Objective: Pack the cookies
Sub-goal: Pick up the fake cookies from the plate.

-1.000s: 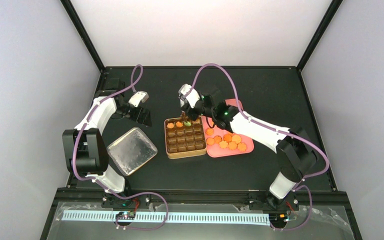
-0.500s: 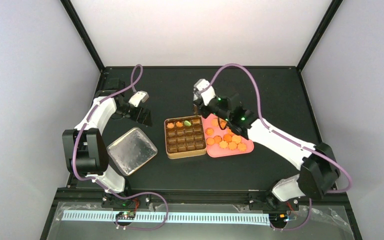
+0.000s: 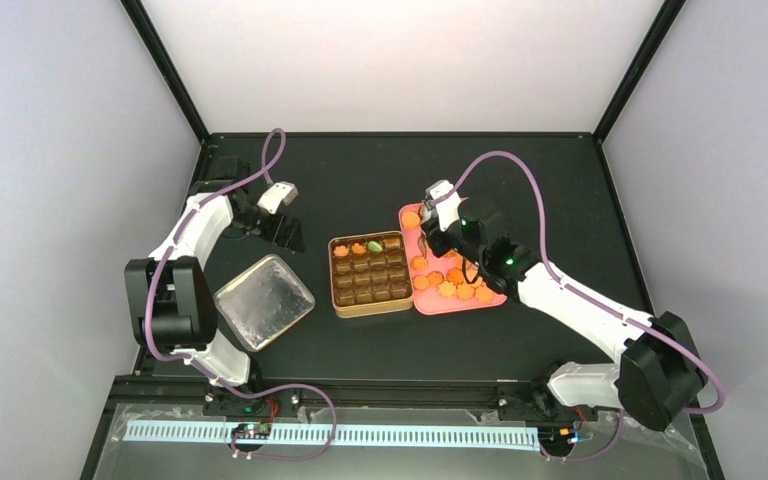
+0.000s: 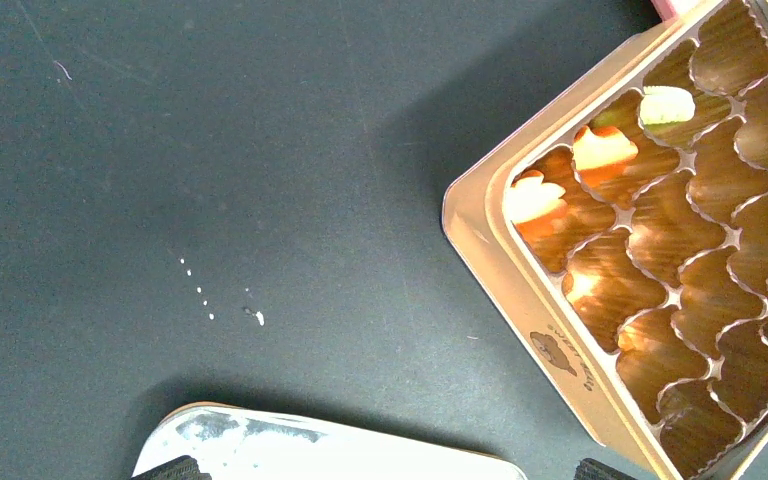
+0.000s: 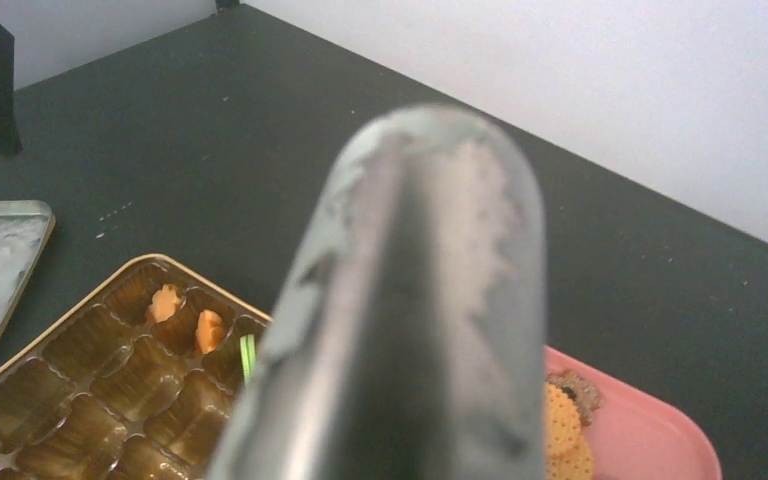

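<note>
Several orange cookies lie on a pink tray. Two orange cookies and a green one stand in the far row of the brown compartmented tin. My right gripper hangs over the tray's far left part, shut on metal tongs. The tongs fill the right wrist view and hide the fingers. Beyond them I see golden cookies and a dark brown one. My left gripper is open and holds nothing, left of the tin. Only its fingertips show in the left wrist view.
The tin's silver lid lies on the black table to the left of the tin, with its edge under my left gripper. White walls close in the table on three sides.
My right arm swung right, from over the tin's far row to over the pink tray. The green cookie stays behind in the tin. The left arm has not moved.
</note>
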Robot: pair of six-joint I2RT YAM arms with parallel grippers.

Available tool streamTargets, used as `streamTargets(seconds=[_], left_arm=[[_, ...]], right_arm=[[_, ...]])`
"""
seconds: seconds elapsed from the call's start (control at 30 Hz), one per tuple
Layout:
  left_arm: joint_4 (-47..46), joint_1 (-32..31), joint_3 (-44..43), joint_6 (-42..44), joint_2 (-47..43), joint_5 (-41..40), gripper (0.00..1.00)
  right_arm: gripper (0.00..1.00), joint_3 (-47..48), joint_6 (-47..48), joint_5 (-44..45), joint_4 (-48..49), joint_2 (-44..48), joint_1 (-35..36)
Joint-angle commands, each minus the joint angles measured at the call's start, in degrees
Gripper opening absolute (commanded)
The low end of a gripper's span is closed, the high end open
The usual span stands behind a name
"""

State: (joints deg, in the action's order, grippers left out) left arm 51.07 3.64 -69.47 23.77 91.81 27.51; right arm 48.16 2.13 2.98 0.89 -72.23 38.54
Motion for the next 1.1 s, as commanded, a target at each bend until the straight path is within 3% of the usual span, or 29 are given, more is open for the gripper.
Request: streamTargets(seconds=[0.0,0.53,1.07], left_arm=[[0.6,0.3,-0.6,0.3,-2.5,1.4,0.98],[1.6,0.3,-1.5,0.2,-2.5,1.4,0.98],[2.5,0.2,-2.9,0.3,-2.1,1.5,0.98]], right_arm=[[0.29,-0.8,-2.8,-1.5,2.9,-0.3,-0.1],[0.32,0.2,-3.1,-2.5,6.6,-7.6,-0.1],[0.33,-3.7,-4.1,-1.0,9.6,-8.7,-0.1]])
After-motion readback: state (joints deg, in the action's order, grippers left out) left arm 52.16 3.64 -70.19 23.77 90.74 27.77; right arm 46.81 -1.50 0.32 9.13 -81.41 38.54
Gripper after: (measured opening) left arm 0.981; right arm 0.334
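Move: The right hand still holds the metal tongs, heads down over the pink plate. The orange cookie nearest the box on the plate's left side lies about 4 cm back, 2 cm left and some 21 cm below that hand. A yellow cookie at the plate's far left is roughly 4 cm ahead, 4 cm left; the gold box's middle sits about 12 cm left and 7 cm back. From the idle left hand the orange cookie is some 28 cm right, 5 cm back. The right hand lowers the tongs about 4 cm towards the plate's left side, easing 2 cm left, then slightly forward. ##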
